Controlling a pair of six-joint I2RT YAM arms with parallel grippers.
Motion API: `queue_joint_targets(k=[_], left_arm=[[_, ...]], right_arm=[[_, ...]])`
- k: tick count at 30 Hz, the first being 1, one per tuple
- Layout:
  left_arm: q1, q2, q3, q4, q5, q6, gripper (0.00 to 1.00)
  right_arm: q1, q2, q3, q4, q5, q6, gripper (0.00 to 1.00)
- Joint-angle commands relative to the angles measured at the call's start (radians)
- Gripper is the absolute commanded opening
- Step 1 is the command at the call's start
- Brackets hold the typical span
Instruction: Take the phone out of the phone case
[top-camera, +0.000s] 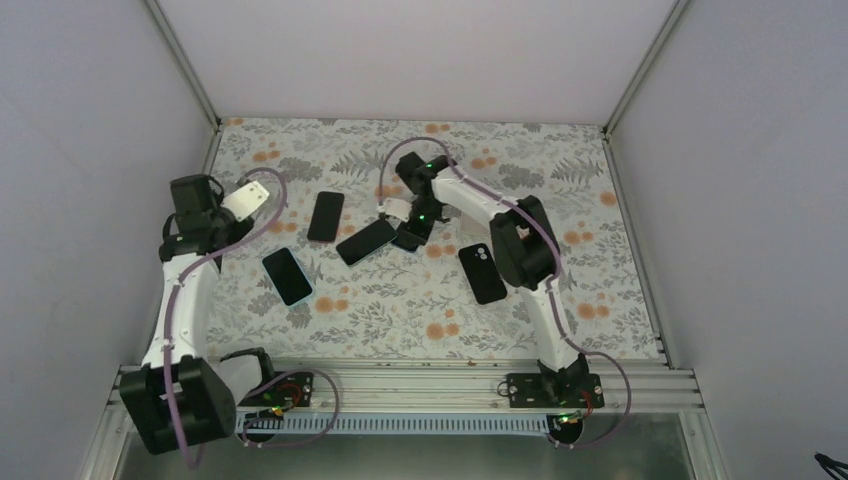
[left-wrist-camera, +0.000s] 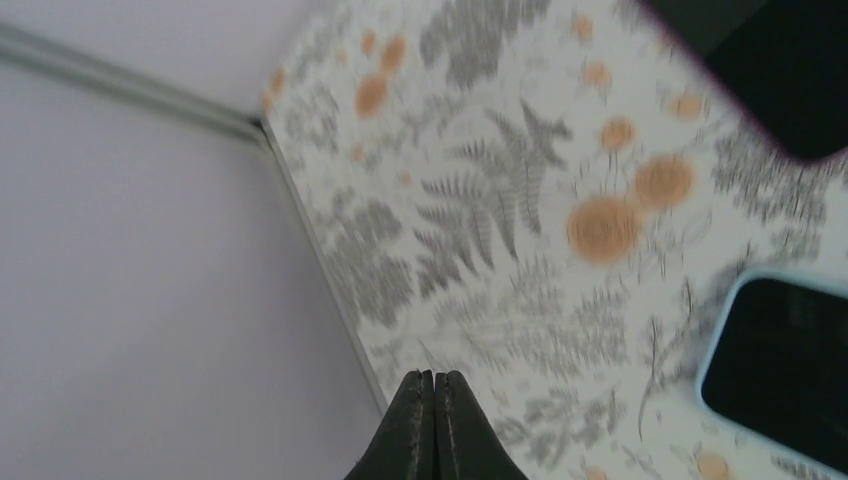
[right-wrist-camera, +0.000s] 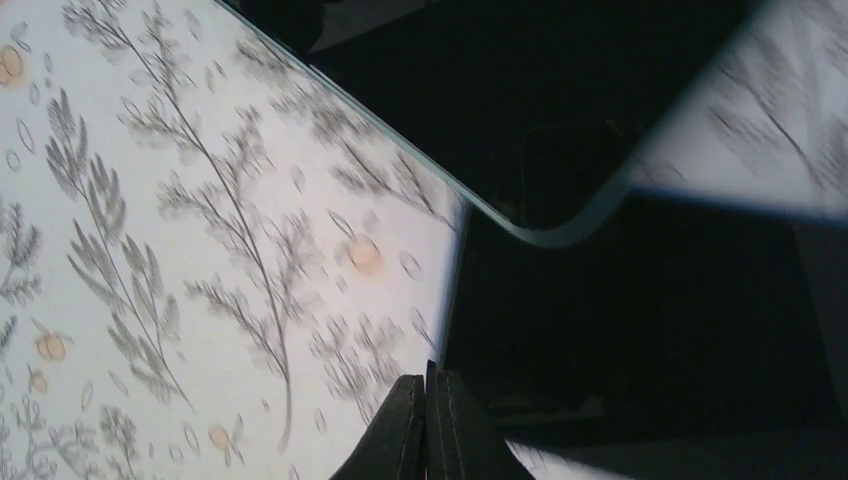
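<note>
Several phones lie on the floral table. A phone in a light blue case (top-camera: 288, 276) is at the left, and it shows low at the right in the left wrist view (left-wrist-camera: 790, 370). A dark phone (top-camera: 325, 216) lies behind it, with a maroon edge (left-wrist-camera: 790, 70). A phone with a pale rim (top-camera: 366, 241) lies mid-table, its corner (right-wrist-camera: 480, 110) close ahead of my right gripper (right-wrist-camera: 428, 382). That gripper (top-camera: 393, 211) is shut, with nothing seen between its fingers, beside a dark flat thing (right-wrist-camera: 650, 320). My left gripper (left-wrist-camera: 435, 378) is shut and empty, up by the left wall (top-camera: 252, 196).
A black case or phone lies back-up with its camera showing (top-camera: 483, 272), right of centre near the right arm's elbow (top-camera: 522, 243). The left wall's base rail (left-wrist-camera: 320, 250) runs close to the left fingers. White walls enclose the table on three sides.
</note>
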Motion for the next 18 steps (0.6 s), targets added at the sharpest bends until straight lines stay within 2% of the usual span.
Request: queue_joint_targets(k=[1,4,8,16,18], left_arm=[[0.155,0.047,-0.058,-0.051,0.153,0.038,0.02],[0.224,0.061,-0.088,-0.048,0.18,0.049,0.02],[0.244,0.053,-0.127,-0.032,0.178,0.045,0.02],[0.244,0.072,-0.145,-0.003,0.184,-0.004,0.02],[0.244,0.08,-0.152,0.008,0.186,-0.012,0.02]], right_arm=[[0.069,0.075,0.11,-0.061,-0.002,0.02,0.04],[0.09,0.129,0.168,-0.063,0.002,0.023,0.04],[0.097,0.186,0.216,-0.032,0.004,0.031,0.04],[0.098,0.158,0.193,0.248,0.231,0.115,0.04],[0.092,0.144,0.188,0.285,0.213,0.11,0.04]])
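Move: The middle phone lies about 10 cm to the left of my right hand, 1 cm farther out and 3 cm below. The blue-edged phone is some 5 cm ahead and 3 cm to the right of this hand, the pink-edged phone about 22 cm left and 8 cm ahead. From my left hand, the phone in the light-blue case lies roughly 11 cm right, 5 cm back and 19 cm down, the pink-edged phone about 19 cm right and 13 cm ahead. With shut fingers I sweep my right hand about 6 cm left towards the middle phone while sinking 2 to 3 cm, then push forward some 4 cm against its right-hand long edge, fingertips tilting forward about 10 degrees. My empty left hand, fingers shut, drops 8 cm and drifts back and left over bare table beside the cased phone, then stays there. ##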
